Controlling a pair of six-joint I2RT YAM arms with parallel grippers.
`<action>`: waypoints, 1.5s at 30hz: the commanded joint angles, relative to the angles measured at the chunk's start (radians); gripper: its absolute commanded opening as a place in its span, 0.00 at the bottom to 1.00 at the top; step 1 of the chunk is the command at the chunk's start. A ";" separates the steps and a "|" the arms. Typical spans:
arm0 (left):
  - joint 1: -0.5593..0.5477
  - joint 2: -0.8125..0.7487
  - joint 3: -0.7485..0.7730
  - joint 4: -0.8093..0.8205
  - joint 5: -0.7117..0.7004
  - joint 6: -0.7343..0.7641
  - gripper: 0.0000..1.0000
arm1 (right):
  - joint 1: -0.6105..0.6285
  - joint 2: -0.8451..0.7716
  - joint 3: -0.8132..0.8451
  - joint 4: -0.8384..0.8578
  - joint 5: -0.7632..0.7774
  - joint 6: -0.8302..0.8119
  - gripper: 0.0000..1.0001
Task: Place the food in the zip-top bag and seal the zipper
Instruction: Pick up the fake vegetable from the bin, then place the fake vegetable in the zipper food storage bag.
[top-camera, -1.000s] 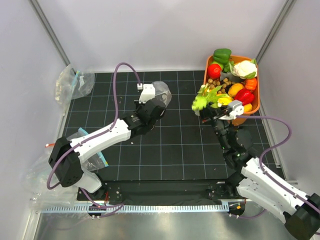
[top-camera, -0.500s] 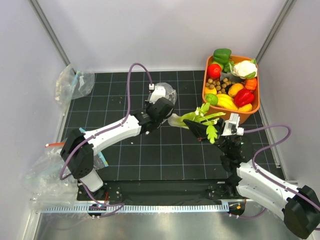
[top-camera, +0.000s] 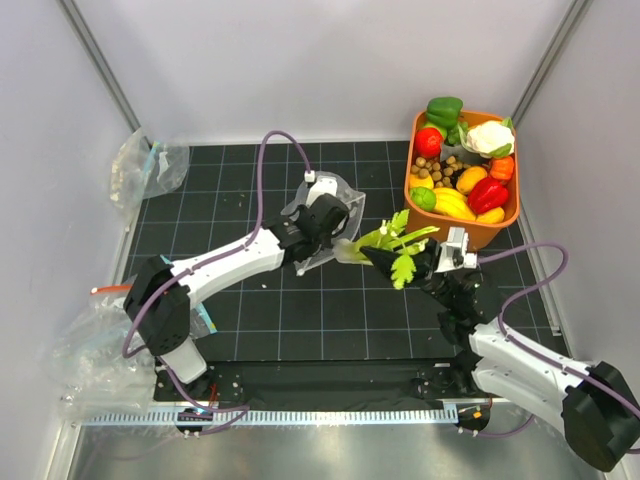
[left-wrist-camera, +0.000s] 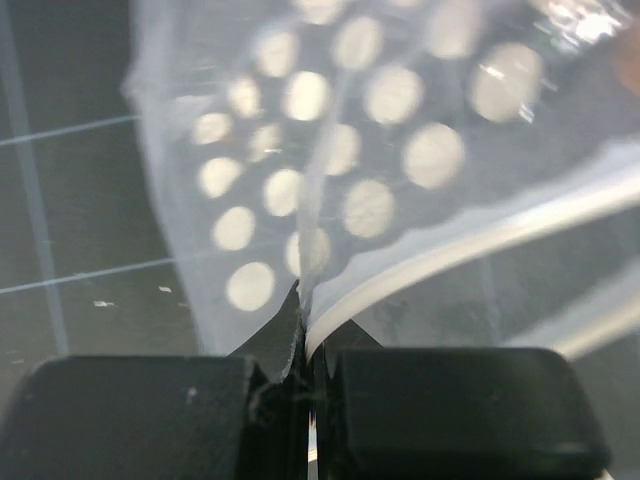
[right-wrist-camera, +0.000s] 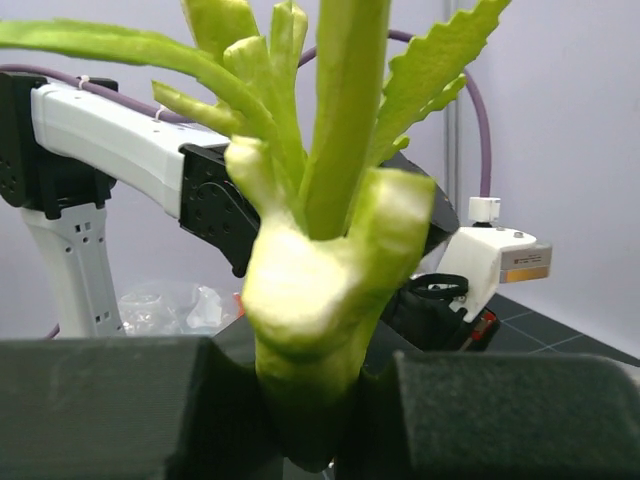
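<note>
My left gripper (top-camera: 318, 228) is shut on the mouth edge of the clear zip-top bag (top-camera: 328, 196) with white dots, holding it at mid-table. Up close, the dotted bag (left-wrist-camera: 330, 150) fans out above the left gripper (left-wrist-camera: 305, 335), and its pale zipper (left-wrist-camera: 480, 235) curves off to the right. My right gripper (top-camera: 418, 262) is shut on the celery (top-camera: 385, 242); its pale base points left and lies close to the bag. In the right wrist view the celery (right-wrist-camera: 320, 270) stands pinched in the right gripper (right-wrist-camera: 312, 405). Two red toy vegetables (top-camera: 488, 192) (top-camera: 429, 141) lie in the basket.
An orange basket (top-camera: 507, 216) of mixed toy produce stands at the back right. Another clear bag (top-camera: 150, 165) lies at the back left, and more crumpled plastic (top-camera: 85, 350) sits by the left arm's base. Grey walls close in both sides.
My right gripper has carried the celery from the basket leftward and down to the bag. My left gripper has shifted the bag slightly right and toward the front.
</note>
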 joint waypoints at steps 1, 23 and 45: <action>-0.006 -0.070 -0.013 0.079 0.196 -0.027 0.00 | 0.005 -0.045 -0.002 0.290 0.085 -0.037 0.01; -0.018 -0.146 0.006 0.140 0.679 -0.030 0.00 | 0.005 -0.034 -0.063 0.269 0.198 -0.263 0.01; 0.023 -0.134 0.050 0.057 0.920 -0.121 0.00 | 0.005 -0.013 0.086 -0.402 0.303 -0.530 0.01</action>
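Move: The right hand already grips the celery, its base end pointing down and left; the mouth of the bag lies about 13 cm ahead of this hand, 6 cm left and 20 cm below. From the right hand, the bin stands some 20 cm ahead, 21 cm right and 20 cm below, with the round green vegetable about 16 cm ahead, 12 cm right and 20 cm below. The left hand holds the bag's rim; from it the celery's base end is some 13 cm back, 7 cm right and 10 cm up. Back, right and up, roughly 11, 9 and 7 cm, the left hand carries the pinched rim to the celery, its wrist swinging clockwise and tipping down. The right hand, keeping its grip, first eases right and forward with a small rise, then goes forward and down to end some 5 cm lower, turning clockwise about 25 degrees as it brings the base end into the mouth. ##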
